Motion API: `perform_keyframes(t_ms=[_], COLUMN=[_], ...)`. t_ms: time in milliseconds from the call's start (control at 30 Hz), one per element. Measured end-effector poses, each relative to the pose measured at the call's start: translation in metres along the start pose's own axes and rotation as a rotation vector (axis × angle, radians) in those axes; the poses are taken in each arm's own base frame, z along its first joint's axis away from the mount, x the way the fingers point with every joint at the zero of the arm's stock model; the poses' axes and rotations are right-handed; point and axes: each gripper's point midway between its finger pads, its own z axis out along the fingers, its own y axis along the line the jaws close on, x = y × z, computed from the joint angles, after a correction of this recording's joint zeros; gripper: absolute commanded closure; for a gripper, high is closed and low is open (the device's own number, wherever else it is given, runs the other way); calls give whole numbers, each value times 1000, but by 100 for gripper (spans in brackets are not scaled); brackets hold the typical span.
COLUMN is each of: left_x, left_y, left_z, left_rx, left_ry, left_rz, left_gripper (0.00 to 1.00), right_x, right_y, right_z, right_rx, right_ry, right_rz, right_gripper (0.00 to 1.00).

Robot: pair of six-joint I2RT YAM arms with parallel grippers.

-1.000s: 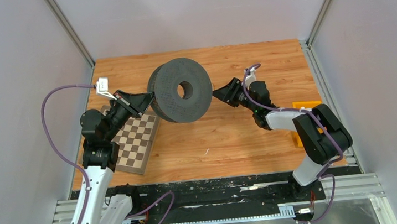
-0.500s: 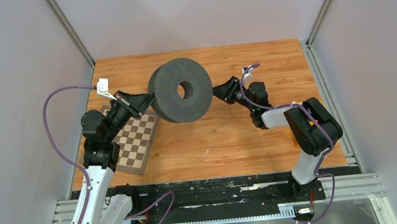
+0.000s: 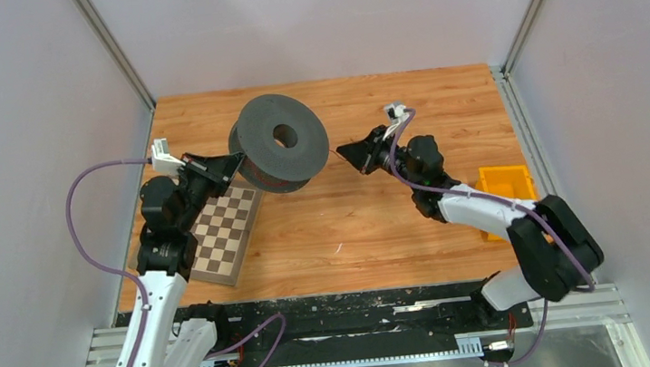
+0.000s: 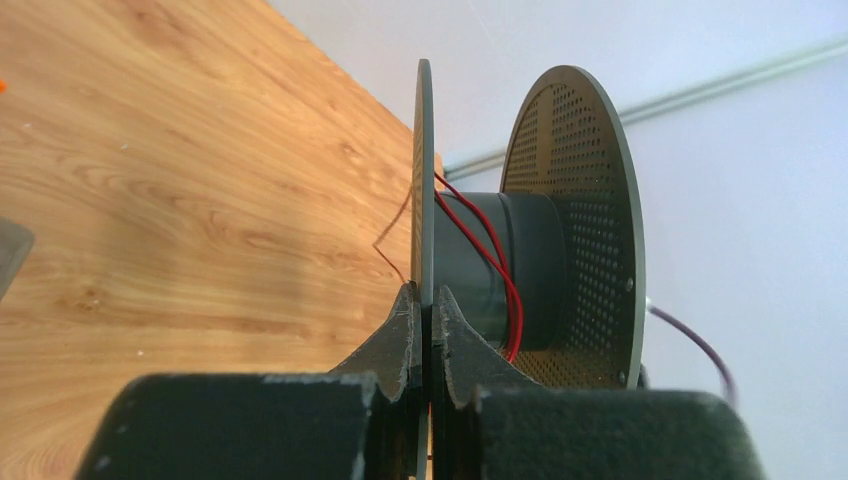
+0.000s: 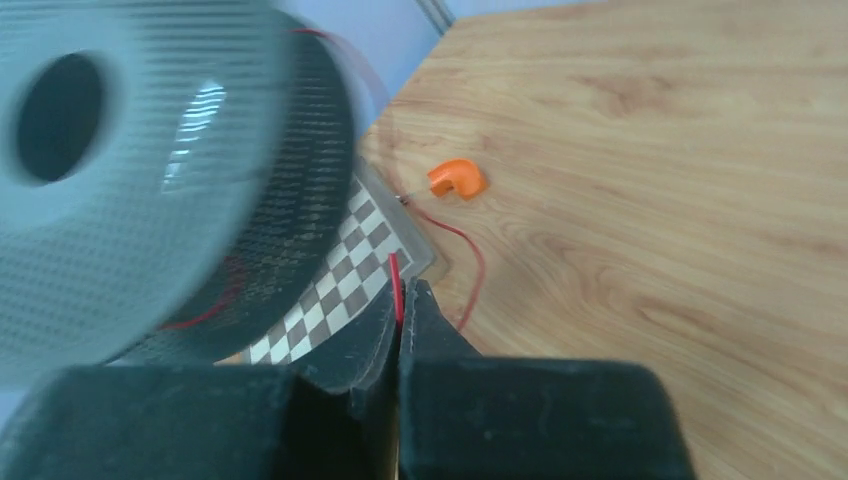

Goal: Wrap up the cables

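A black spool [image 3: 279,143] with perforated flanges hangs above the table's back left, tilted. My left gripper [image 3: 233,163] is shut on the thin edge of one flange [image 4: 424,180], which shows between its tips in the left wrist view [image 4: 425,295]. A thin red cable [image 4: 495,265] runs in a few turns round the spool's hub. My right gripper [image 3: 343,152], to the right of the spool, is shut on the same red cable [image 5: 396,268], which sticks up between its tips [image 5: 405,292]. More cable [image 5: 472,262] lies loose on the wood. The spool [image 5: 150,200] is blurred in the right wrist view.
A checkerboard [image 3: 226,230] lies under the left arm at the table's left. An orange bin [image 3: 506,184] stands at the right edge beside the right arm. A small orange elbow piece [image 5: 455,178] lies on the wood near the board's corner. Walls close in left, right and behind.
My right gripper has shut on the red cable and moved slightly left, its elbow swinging out to the right. The spool, held by the left gripper, has moved left and back.
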Motion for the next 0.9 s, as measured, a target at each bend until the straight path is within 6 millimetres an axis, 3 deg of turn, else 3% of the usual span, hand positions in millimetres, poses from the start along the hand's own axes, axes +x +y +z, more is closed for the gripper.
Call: perform_keyframes(t_ms=[100, 200, 433, 633, 900], left_x=[-3, -4, -5, -6, 5], left_y=[13, 25, 45, 50, 63], left_z=[3, 6, 11, 11, 11], left_rx=[-63, -112, -192, -220, -275], left_ry=[-27, -36, -55, -69, -46], left_rz=[-37, -61, -97, -115, -16], left_gripper=[100, 100, 100, 100, 100], right_x=[-5, -3, 35, 56, 66], right_y=[49, 78, 101, 126, 173], right_z=[-5, -7, -10, -12, 15], right_rx=[-55, -91, -133, -210, -296], right_ry=[-13, -22, 47, 67, 82], right_rz=[-205, -370, -675, -850, -990], right_gripper=[100, 100, 100, 100, 100])
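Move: The spool's middle lies roughly 13 cm to the right hand's left, about level fore and aft and some 9 cm above it; the orange pipe is down on the table, about 11 cm ahead, 25 cm left and 18 cm below. From the left hand, which holds the spool by one flange's rim, the spool's middle is some 5 cm ahead and 8 cm right at its height. The chessboard lies about 17 cm left of that hand, level fore and aft, 29 cm below. Leftward and back towards the robot, climbing about 6 cm, the right hand sweeps some 17 cm over the ground to the spool's near side, still pinching the red cable. It rolls roughly 60 degrees counter-clockwise as seen from behind, its shut fingers swinging further left. The left hand keeps its grip on the flange, lowering the spool about 6 cm and tipping its fingers slightly down. ##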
